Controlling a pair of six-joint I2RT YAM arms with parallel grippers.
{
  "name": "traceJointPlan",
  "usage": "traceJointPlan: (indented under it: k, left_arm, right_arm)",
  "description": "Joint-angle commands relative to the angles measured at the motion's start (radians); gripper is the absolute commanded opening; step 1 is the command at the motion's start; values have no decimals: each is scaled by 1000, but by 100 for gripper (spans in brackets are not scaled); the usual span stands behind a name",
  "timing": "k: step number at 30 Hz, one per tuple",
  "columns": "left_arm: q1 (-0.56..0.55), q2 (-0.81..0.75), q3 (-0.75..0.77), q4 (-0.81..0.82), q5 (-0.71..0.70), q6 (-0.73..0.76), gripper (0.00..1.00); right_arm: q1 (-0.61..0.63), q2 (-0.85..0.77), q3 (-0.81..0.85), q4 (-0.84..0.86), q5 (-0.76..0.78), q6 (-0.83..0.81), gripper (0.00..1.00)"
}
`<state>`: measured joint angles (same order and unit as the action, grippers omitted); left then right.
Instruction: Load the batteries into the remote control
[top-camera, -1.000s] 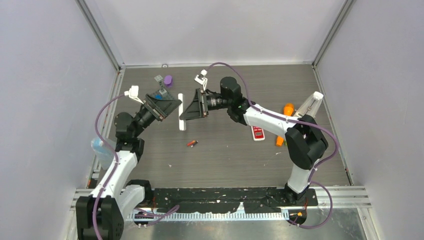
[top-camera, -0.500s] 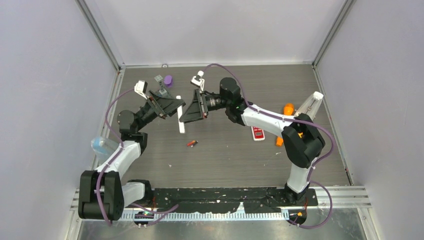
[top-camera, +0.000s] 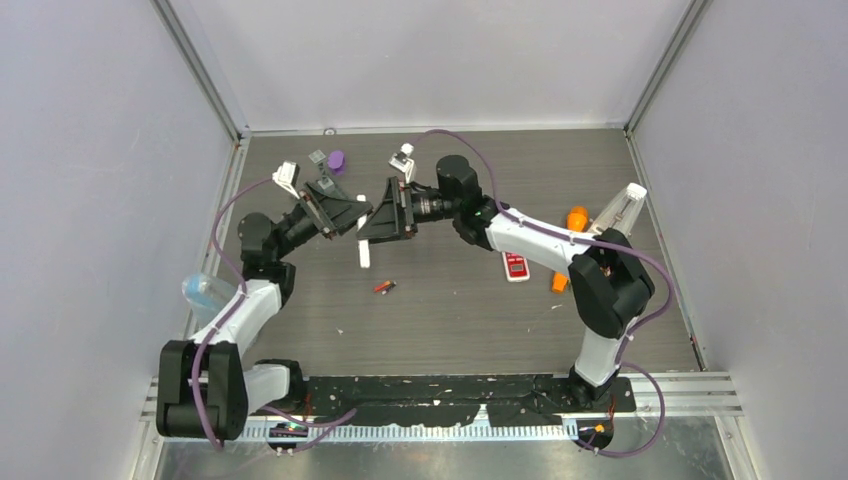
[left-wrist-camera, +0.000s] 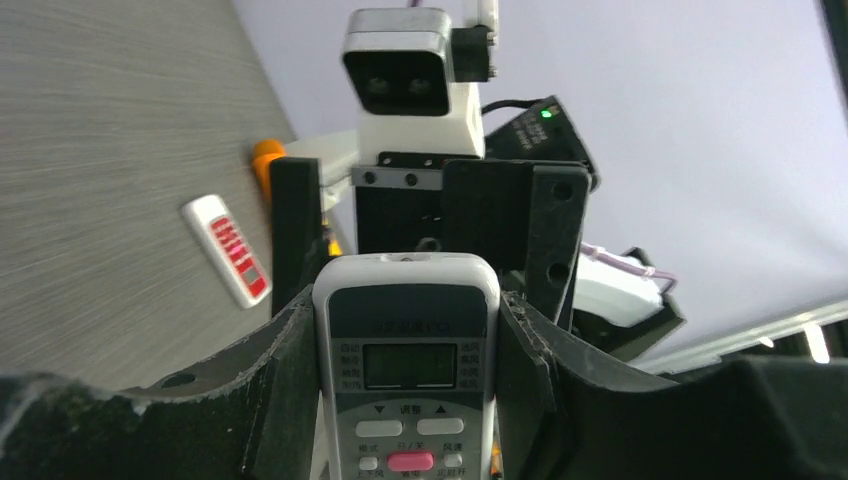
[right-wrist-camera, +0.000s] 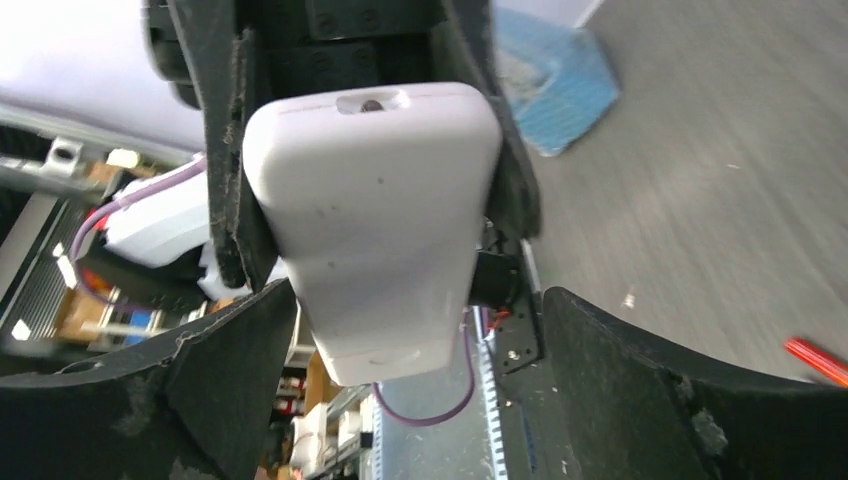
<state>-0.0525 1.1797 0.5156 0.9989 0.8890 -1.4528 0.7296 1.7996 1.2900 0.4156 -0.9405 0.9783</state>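
Observation:
The white remote control (left-wrist-camera: 405, 370) hangs above the table between both arms, its button face toward the left wrist camera. My left gripper (left-wrist-camera: 405, 312) is shut on it, with both fingers pressed against its sides. In the right wrist view the remote's plain back (right-wrist-camera: 375, 230) shows, and my right gripper (right-wrist-camera: 415, 320) stands open with a gap on each side of it. From above, the remote (top-camera: 362, 243) sits between the left gripper (top-camera: 350, 215) and the right gripper (top-camera: 377, 218). A red-orange battery (top-camera: 384, 287) lies on the table in front of them; the same battery (right-wrist-camera: 815, 360) shows in the right wrist view.
A small white and red device (top-camera: 516, 266) lies right of centre. Orange items (top-camera: 577, 217) and a clear bottle (top-camera: 622, 208) are at the right edge. A purple cap (top-camera: 336, 160) and a grey piece (top-camera: 318, 157) sit at the back left. A bluish item (top-camera: 205, 292) is by the left wall.
My left gripper moved in toward the right one and closed on the remote. My right gripper then opened and let go of it.

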Motion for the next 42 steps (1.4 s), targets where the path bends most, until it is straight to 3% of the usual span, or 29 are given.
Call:
traceJointPlan:
  k: [1, 5, 8, 14, 23, 32, 42]
  left_arm:
    - [-3, -86, 111, -525, -68, 435, 0]
    - [-3, -101, 239, -1037, -331, 763, 0]
    - [-3, -61, 281, -1190, -491, 861, 0]
    - [-3, 87, 314, -1237, -748, 915, 0]
    - [-12, 343, 464, -1297, -1009, 943, 0]
    - [-12, 479, 542, -1330, -1054, 898, 8]
    - [-12, 567, 624, -1409, -1042, 863, 10]
  right_arm:
    - [-55, -101, -24, -274, 213, -183, 96]
    - [-113, -183, -117, -400, 377, -254, 95]
    - [-146, -227, -167, -531, 560, -325, 95]
    - [-204, -284, -207, -728, 811, -451, 95]
    - [-263, -305, -231, -775, 850, -470, 95]
    - [-320, -334, -242, -777, 821, -468, 95]
    - [-354, -346, -222, -777, 766, -452, 96]
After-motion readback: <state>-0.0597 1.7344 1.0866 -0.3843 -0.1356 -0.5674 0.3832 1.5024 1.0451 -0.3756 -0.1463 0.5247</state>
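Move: The left hand holds the white remote; the bare table spot it goes for lies about 11 cm ahead, 16 left, 29 below. Down there too, the blue block is some 19 cm ahead and 15 left, the batteries 4 cm back and 1 right. From the right hand, fingers open beside the white remote, the red remote lies about 7 cm ahead, 33 right, 26 below; the batteries 2 cm back, 1 right. Left lowers the held white remote 26 cm, left-forward towards the blue block; open right retreats 25 cm right-and-down. ##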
